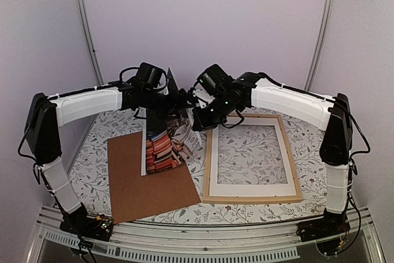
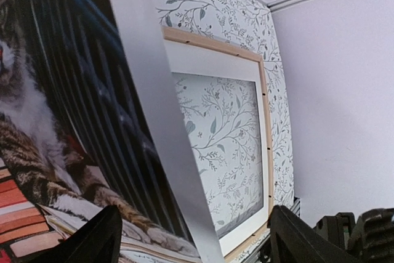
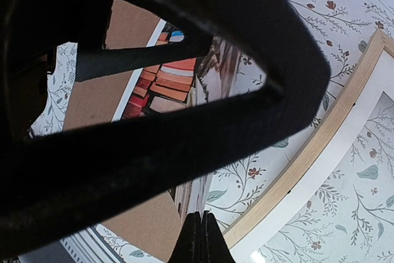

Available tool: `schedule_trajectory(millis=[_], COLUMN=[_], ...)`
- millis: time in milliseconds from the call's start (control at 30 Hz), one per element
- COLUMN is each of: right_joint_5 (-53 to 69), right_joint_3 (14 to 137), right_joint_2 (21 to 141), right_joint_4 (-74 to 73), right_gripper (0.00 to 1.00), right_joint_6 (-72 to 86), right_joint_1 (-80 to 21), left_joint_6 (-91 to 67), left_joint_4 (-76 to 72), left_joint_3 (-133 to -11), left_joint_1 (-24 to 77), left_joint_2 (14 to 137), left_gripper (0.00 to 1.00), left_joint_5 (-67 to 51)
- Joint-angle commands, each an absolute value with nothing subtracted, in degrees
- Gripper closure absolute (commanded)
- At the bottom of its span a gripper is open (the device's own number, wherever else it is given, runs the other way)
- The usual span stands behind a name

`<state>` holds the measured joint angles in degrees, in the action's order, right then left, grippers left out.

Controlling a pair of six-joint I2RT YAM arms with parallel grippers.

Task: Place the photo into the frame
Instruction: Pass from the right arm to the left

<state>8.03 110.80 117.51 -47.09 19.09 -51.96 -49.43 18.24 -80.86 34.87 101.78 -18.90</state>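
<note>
The photo [image 1: 161,149], a tabby cat among red and orange books, stands steeply tilted in the middle of the table, its lower edge down by the brown board. My right gripper [image 1: 198,121] is shut on the photo's upper right edge; in the right wrist view the sheet [image 3: 169,81] runs edge-on up from the closed fingertips [image 3: 202,238]. My left gripper [image 1: 177,101] is open at the photo's top. In the left wrist view the photo [image 2: 55,121] and its white edge pass between the wide-apart fingers [image 2: 92,241] without touching them. The light wooden frame [image 1: 295,158] lies flat on the right.
A white mat border [image 1: 246,189] lies inside the frame. A plain brown backing board [image 1: 138,183] lies flat at the left front, partly under the photo. Both arms meet above the table's middle, and the left arm blocks much of the right wrist view. A floral cloth [image 1: 308,130] covers the table.
</note>
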Motion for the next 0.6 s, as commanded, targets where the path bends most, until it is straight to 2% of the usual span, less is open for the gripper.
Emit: schedule_trajectory(millis=[0, 233, 567], right_joint_5=[8.54, 8.52, 9.05], right_joint_3=[110.3, 110.22, 110.0], right_joint_2=[118.56, 119.0, 119.51], right_joint_4=[-45.2, -45.09, -44.48], right_gripper=[1.0, 1.0, 1.0], right_joint_6=[19.86, 20.13, 20.29], right_joint_1=[-52.62, -52.89, -52.99], left_joint_6=[-47.52, -43.39, -41.77], left_joint_4=[20.43, 26.87, 28.45], left_joint_3=[-84.29, -89.7, -90.39], left_joint_1=[35.66, 36.68, 37.57], left_joint_2=[104.1, 108.36, 108.41], left_gripper=[0.17, 0.24, 0.48], left_joint_5=[-16.4, -11.52, -6.94])
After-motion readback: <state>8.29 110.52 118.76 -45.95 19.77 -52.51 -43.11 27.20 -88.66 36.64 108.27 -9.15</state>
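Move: My right hand pinches the photo by its right edge, the photo's middle lying some 10 cm to its left, 2 cm ahead and 5 cm below. From my left hand that middle is about 5 cm left, 6 cm back and 4 cm below, its free edge showing between my open fingers. The frame's middle is 27 cm right, 10 cm back and 19 cm below my left hand; the brown backing 11 cm left, 18 cm back and just as low. I bring my left hand in around the photo's free right edge, farther out than my right hand's grip: first forward about 2 cm, then down about 3 cm, rolling the wrist some 15 degrees so its left side rises. Meanwhile I narrow its fingers from nearly wide to about half open, the edge between them. My right hand stays shut on the photo and sinks about 1 cm. ##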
